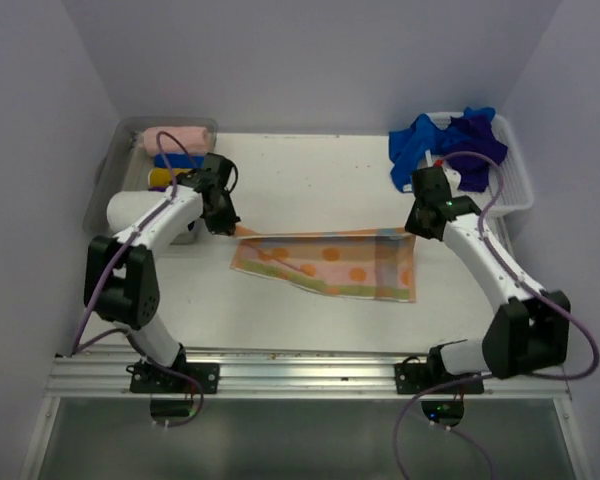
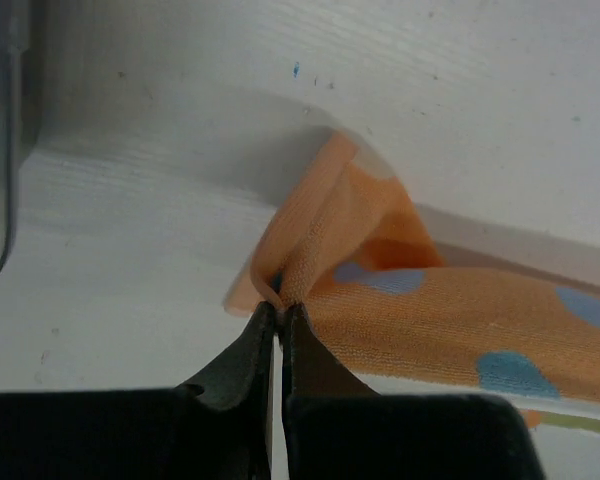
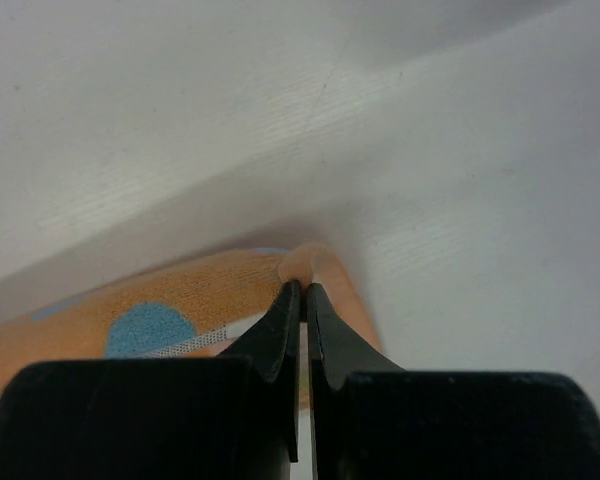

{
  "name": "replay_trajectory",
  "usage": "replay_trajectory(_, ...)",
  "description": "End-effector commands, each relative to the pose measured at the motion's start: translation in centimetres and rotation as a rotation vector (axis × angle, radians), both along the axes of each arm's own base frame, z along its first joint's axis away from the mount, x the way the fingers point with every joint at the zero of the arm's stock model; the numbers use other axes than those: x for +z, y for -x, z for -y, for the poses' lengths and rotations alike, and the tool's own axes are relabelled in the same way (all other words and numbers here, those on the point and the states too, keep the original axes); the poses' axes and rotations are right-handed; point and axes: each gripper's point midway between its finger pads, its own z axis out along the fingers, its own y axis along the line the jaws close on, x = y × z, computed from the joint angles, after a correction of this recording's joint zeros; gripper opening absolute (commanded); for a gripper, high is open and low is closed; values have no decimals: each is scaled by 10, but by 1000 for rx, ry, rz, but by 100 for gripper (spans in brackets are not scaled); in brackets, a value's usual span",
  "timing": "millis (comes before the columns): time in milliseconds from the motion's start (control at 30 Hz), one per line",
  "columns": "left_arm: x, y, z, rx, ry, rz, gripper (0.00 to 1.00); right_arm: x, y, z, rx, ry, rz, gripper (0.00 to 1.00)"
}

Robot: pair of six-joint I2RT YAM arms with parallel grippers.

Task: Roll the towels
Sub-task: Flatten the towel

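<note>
An orange towel (image 1: 330,263) with dots and a green stripe is held up by its far corners over the white table. My left gripper (image 1: 228,222) is shut on its far left corner; the pinched fold shows in the left wrist view (image 2: 310,250) just beyond the gripper (image 2: 280,305). My right gripper (image 1: 417,226) is shut on the far right corner, seen as an orange fold (image 3: 305,262) at the gripper tips (image 3: 303,288). The towel's far edge is stretched between the two grippers.
A clear bin (image 1: 120,165) at the far left holds a rolled pink towel (image 1: 178,137) and other rolled towels. A white basket (image 1: 515,170) at the far right holds crumpled blue towels (image 1: 450,140). Walls stand close on three sides.
</note>
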Motion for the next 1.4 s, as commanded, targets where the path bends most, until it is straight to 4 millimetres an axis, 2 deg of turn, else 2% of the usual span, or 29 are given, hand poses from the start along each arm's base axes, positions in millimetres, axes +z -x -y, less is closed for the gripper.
replay_trajectory(0, -8, -41, -1, -19, -29, 37, 0, 9, -57, 14, -22, 91, 98, 0)
replay_trajectory(33, -22, -43, 4, -28, -20, 3, 0, 9, -67, 13, -23, 94, 100, 0)
replay_trajectory(67, -25, -48, 5, -23, -18, 6, 0, -5, -75, 13, -22, 100, 69, 0)
replay_trajectory(133, -28, -54, 8, -23, -6, 3, 0, -6, -88, 14, -34, 91, 82, 0)
replay_trajectory(300, -27, -68, 11, -24, 9, 37, 0, -8, -98, 23, -61, 71, 97, 0)
replay_trajectory(400, -27, -79, 18, -44, 41, 49, 0, -9, -99, 40, -100, 79, 89, 0)
replay_trajectory(533, -19, -88, 23, -62, 60, 86, 0, -7, -88, 60, -147, 52, 105, 0)
replay_trajectory(633, -11, -85, 22, -74, 55, 86, 0, 3, -80, 62, -140, 42, 122, 0)
replay_trajectory(667, -7, -81, 21, -78, 52, 83, 0, 8, -76, 61, -136, 39, 127, 0)
replay_trajectory(700, 4, -74, 19, -83, 56, 105, 0, 11, -70, 61, -131, 37, 129, 0)
replay_trajectory(767, 15, -61, 15, -87, 58, 125, 0, 29, -55, 57, -113, 12, 176, 0)
replay_trajectory(800, 40, -53, 18, -107, 90, 182, 0, 33, -47, 55, -109, 3, 180, 0)
replay_trajectory(833, 51, -47, 20, -119, 111, 206, 0, 40, -40, 53, -112, -16, 201, 0)
replay_trajectory(867, 56, -39, 20, -129, 126, 225, 0, 58, -31, 50, -102, -39, 254, 0)
replay_trajectory(900, 82, -31, 20, -139, 150, 299, 0, 66, -23, 49, -101, -48, 267, 0)
replay_trajectory(967, 98, -19, 20, -153, 169, 344, 0, 88, -4, 48, -95, -58, 314, 0)
replay_trajectory(1000, 119, -10, 18, -160, 180, 401, 0, 95, 3, 49, -96, -54, 326, 0)
replay_trajectory(1033, 126, -4, 16, -162, 183, 421, 0, 105, 9, 50, -93, -50, 345, 0)
replay_trajectory(1067, 131, 2, 15, -168, 187, 436, 0, 116, 23, 51, -95, -48, 368, 0)
replay_trajectory(1100, 147, 12, 13, -175, 195, 486, 0, 121, 29, 54, -103, -37, 379, 0)
replay_trajectory(1167, 154, 23, 10, -177, 200, 514, 0, 135, 49, 56, -107, -36, 411, 0)
replay_trajectory(1200, 165, 33, 8, -171, 210, 549, 0, 140, 55, 58, -114, -29, 426, 0)
replay_trajectory(1267, 168, 44, 4, -159, 212, 555, 0, 141, 69, 59, -120, -23, 420, 0)
replay_trajectory(1300, 177, 53, 1, -153, 222, 583, 0, 149, 79, 61, -124, -19, 446, 0)
replay_trajectory(1367, 187, 68, -2, -147, 233, 609, 0, 150, 95, 63, -131, -12, 444, 0)
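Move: The orange towel hangs by its far edge between my shut hands, its near part lying on the table. Its middle is about 21 cm right of my left hand, 6 cm back and 8 cm lower, and about 21 cm left of my right hand, 6 cm back and 9 cm lower. The white roll stands some 22 cm left of my left hand and 6 cm ahead. The white basket is some 21 cm ahead of my right hand and 15 cm to its right. Still pinching the towel's two far corners, I swing both hands down some 5 cm and forward towards the table's far side, ease on to about 8 cm ahead while rising slightly and drifting right. Then I sweep both back past where they began and up, ending 15 to 19 cm higher, the fingers tilting up to point about 30 degrees more forward. ##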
